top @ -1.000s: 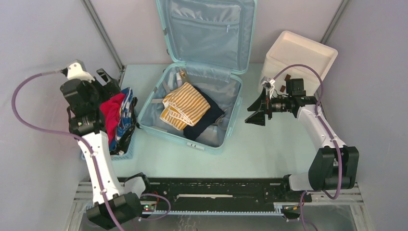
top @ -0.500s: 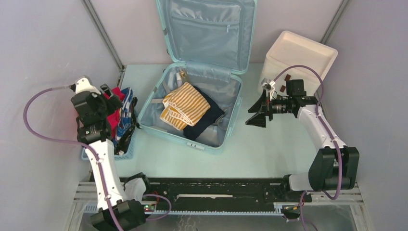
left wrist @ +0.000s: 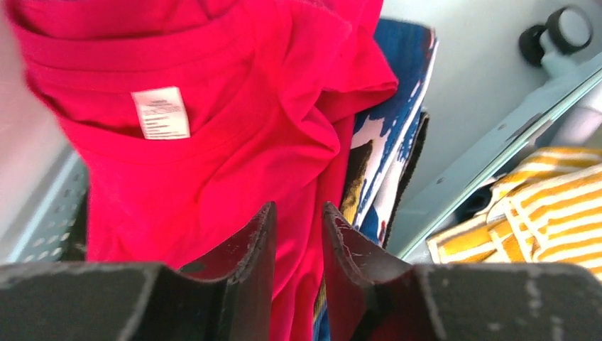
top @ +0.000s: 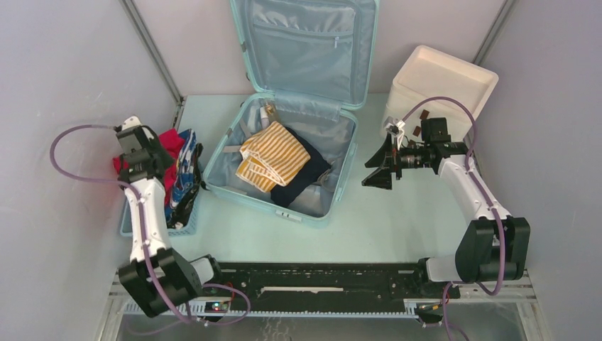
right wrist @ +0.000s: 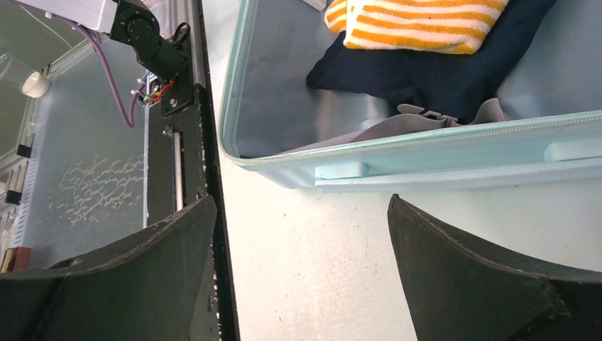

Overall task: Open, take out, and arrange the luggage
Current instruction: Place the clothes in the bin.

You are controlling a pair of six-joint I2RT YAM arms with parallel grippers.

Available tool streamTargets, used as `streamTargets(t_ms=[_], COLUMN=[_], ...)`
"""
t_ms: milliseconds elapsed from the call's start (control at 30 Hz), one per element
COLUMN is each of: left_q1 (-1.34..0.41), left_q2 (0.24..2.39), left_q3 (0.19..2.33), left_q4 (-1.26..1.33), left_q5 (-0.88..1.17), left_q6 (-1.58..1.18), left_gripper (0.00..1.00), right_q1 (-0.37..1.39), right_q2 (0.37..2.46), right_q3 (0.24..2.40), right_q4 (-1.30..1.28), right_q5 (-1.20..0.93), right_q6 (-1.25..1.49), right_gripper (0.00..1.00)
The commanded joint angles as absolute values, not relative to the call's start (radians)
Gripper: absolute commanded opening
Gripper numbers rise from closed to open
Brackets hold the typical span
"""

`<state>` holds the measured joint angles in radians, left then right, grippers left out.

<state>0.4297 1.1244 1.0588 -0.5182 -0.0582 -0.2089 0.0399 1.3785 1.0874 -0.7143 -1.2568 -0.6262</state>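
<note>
The luggage (top: 314, 212), a pale mint suitcase, lies open at the table's middle with its lid (top: 305, 50) raised against the back wall. A yellow-striped garment (top: 273, 156) rests on a navy one (top: 307, 177) inside. My left gripper (top: 157, 155) hovers over a red shirt (top: 170, 138) on the blue basket (top: 181, 226). In the left wrist view its jaws (left wrist: 298, 213) stand a narrow gap apart, with the red shirt (left wrist: 213, 142) below them. My right gripper (top: 375, 168) is wide open and empty beside the suitcase's right wall (right wrist: 426, 145).
A cream-white box (top: 444, 78) stands at the back right behind the right arm. A blue patterned cloth (top: 186, 153) is stacked in the basket beside the shirt. A suitcase wheel (left wrist: 561, 32) shows near the basket. The black rail (top: 319, 280) runs along the near edge.
The left arm has moved down over the basket while its jaws narrowed from wide open. The red shirt lies lower on the pile. The right arm has not moved.
</note>
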Motion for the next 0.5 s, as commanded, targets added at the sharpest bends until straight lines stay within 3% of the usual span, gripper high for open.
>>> streamTargets(t_ms=[0,133,300,467], left_q1=[0.438,0.437,0.437,0.438], left_q2=[1.228,1.246,1.163,1.045], left_q3=[1.028,1.007,1.018,1.091], left_q4=[-0.521,-0.529,-0.54,-0.567], left_q5=[0.053,0.152,0.18,0.193], left_q6=[-0.215,-0.226,-0.244,-0.265], left_gripper=[0.34,0.42,0.76,0.93], right_q1=[0.039,0.026,0.022,0.02], right_q2=[1.334,1.326,1.324,1.313], right_q3=[1.126,1.126,1.126,1.126], right_q4=[-0.714,-0.728,-0.736,-0.738], right_q5=[-1.255,-1.261,-1.267,-1.26], right_q6=[-0.64,-0.649,-0.657,-0.659], right_gripper=[1.0,1.0,1.0,1.0])
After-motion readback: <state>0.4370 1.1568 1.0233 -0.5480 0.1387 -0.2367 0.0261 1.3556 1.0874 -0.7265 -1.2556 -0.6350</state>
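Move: The red shirt lies in the bin almost directly under the left hand, its middle some 8 cm below and about 2 cm to the left. The blue patterned clothes beside it lie about 7 cm to the hand's right and 4 cm back. The striped cloth in the open suitcase is about 31 cm to the right, level in reach and 15 cm down. From the idle right hand, the shirt is roughly 63 cm left. Downward, the left hand sinks about 6 cm over the red shirt in the bin, then turns back and rises some 3 cm, drifting about 3.5 cm right towards the patterned clothes. The fingers spread from a third open to nearly wide, mostly from the low point onward, while the hand rolls about 10 degrees, left side sinking, and turns slightly clockwise. Contact with the cloth can't be made out. ##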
